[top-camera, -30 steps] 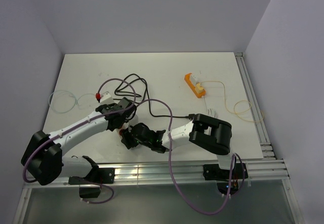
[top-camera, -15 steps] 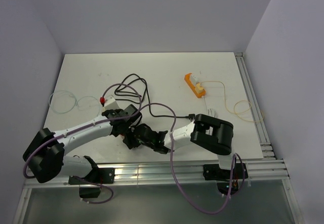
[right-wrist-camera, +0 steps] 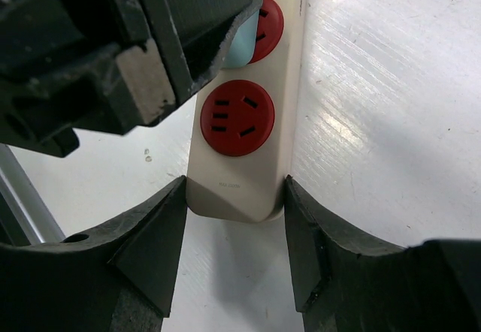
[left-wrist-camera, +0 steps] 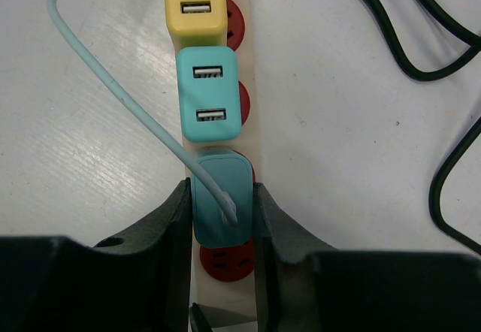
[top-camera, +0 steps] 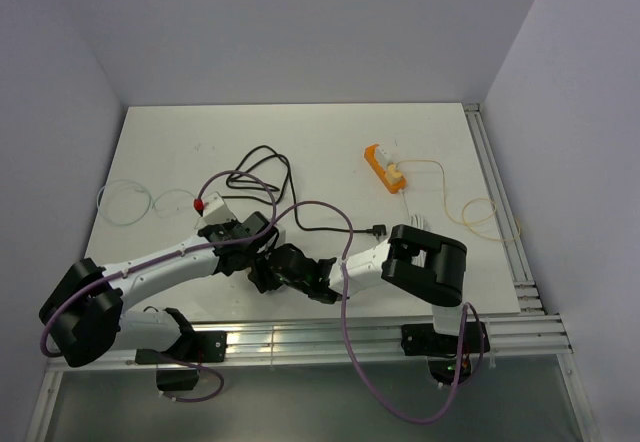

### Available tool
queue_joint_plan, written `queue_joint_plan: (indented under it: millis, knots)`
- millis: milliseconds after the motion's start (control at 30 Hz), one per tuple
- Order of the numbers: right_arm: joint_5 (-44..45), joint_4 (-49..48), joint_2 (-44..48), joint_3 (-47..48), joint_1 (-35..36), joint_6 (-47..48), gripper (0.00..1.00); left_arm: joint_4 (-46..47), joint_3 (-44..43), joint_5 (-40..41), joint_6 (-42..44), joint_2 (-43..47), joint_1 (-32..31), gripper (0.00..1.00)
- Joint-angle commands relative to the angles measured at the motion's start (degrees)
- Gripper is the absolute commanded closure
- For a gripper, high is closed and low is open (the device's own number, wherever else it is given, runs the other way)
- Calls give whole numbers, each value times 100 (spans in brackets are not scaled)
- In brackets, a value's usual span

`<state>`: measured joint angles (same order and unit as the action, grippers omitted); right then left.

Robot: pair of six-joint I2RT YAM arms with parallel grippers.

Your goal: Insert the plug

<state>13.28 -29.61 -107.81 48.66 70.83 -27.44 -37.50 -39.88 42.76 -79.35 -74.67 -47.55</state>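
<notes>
A cream power strip with red sockets lies on the white table. My left gripper is shut on a teal plug with a pale blue cable. The plug stands over a red socket on the strip. How deep it sits cannot be told. A free red socket is just below it. My right gripper is shut on the strip's end, next to that socket. In the top view both grippers, left and right, meet near the front left and cover most of the strip.
A yellow adapter and a teal two-port adapter fill the strip's farther sockets. Black cable loops behind the grippers. An orange strip with a yellow wire lies at the right. Rails run along the right and near edges.
My left gripper has moved slightly right. The strip's far end has shifted nearer. The right gripper has shifted slightly right.
</notes>
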Motion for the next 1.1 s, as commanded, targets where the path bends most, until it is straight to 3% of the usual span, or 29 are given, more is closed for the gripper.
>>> queue_joint_plan:
  millis: [0, 233, 300, 400, 433, 500, 533, 633, 833, 1067]
  knots:
    - [456, 1027, 181, -287, -95, 230, 100, 523, 806, -2606, -336, -804, -97, 100]
    - [483, 1036, 164, -314, -95, 187, 100, 1095, 1342, -3045, 68, 5, 394, 100]
    - [474, 1001, 164, -323, -95, 187, 100, 1104, 1412, -3133, 174, 225, 562, 95]
    - [483, 1044, 120, -261, -95, 195, 100, 1139, 1465, -3256, 324, 497, 800, 79]
    - [491, 1045, 102, -226, -95, 204, 100, 1148, 1474, -3283, 393, 550, 861, 63]
    - [483, 1053, 76, -182, -87, 204, 100, 1157, 1448, -3318, 482, 734, 896, 44]
    - [491, 1053, 76, -182, -87, 187, 100, 1131, 1439, -3336, 508, 796, 888, 24]
    - [500, 1045, 93, -191, -95, 160, 100, 1060, 1387, -3380, 570, 1086, 914, 8]
    - [535, 1044, 129, -235, -95, 99, 100, 604, 1114, -3187, 684, 1674, 967, 1]
    - [562, 1044, 181, -331, -95, 46, 100, 217, 754, -3186, 991, 2132, 1265, 0]
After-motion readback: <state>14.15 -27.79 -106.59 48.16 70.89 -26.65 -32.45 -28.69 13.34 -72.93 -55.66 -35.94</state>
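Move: Between the left hand's fingers is the blue charger with the cable, its middle about 1 cm below the pads. The two-port blue charger is some 4 cm ahead and 2 cm left of it, the yellow plug 7 cm ahead and 4 cm left; the empty last socket is 3 cm back, 2 cm right and 3 cm lower. The right hand has the strip's near end between its fingers, the cabled charger about 6 cm ahead, 4 cm left and 2 cm above. Rolling its left side down while still pinching the cabled charger, the left hand then opens wide and lets go, dropping about 3 cm as it slips back and right towards the strip's near end. It backs off some 4 cm altogether, rolled about 25 degrees, then lifts a little and eases left. The right hand keeps its hold on the strip's near end. ##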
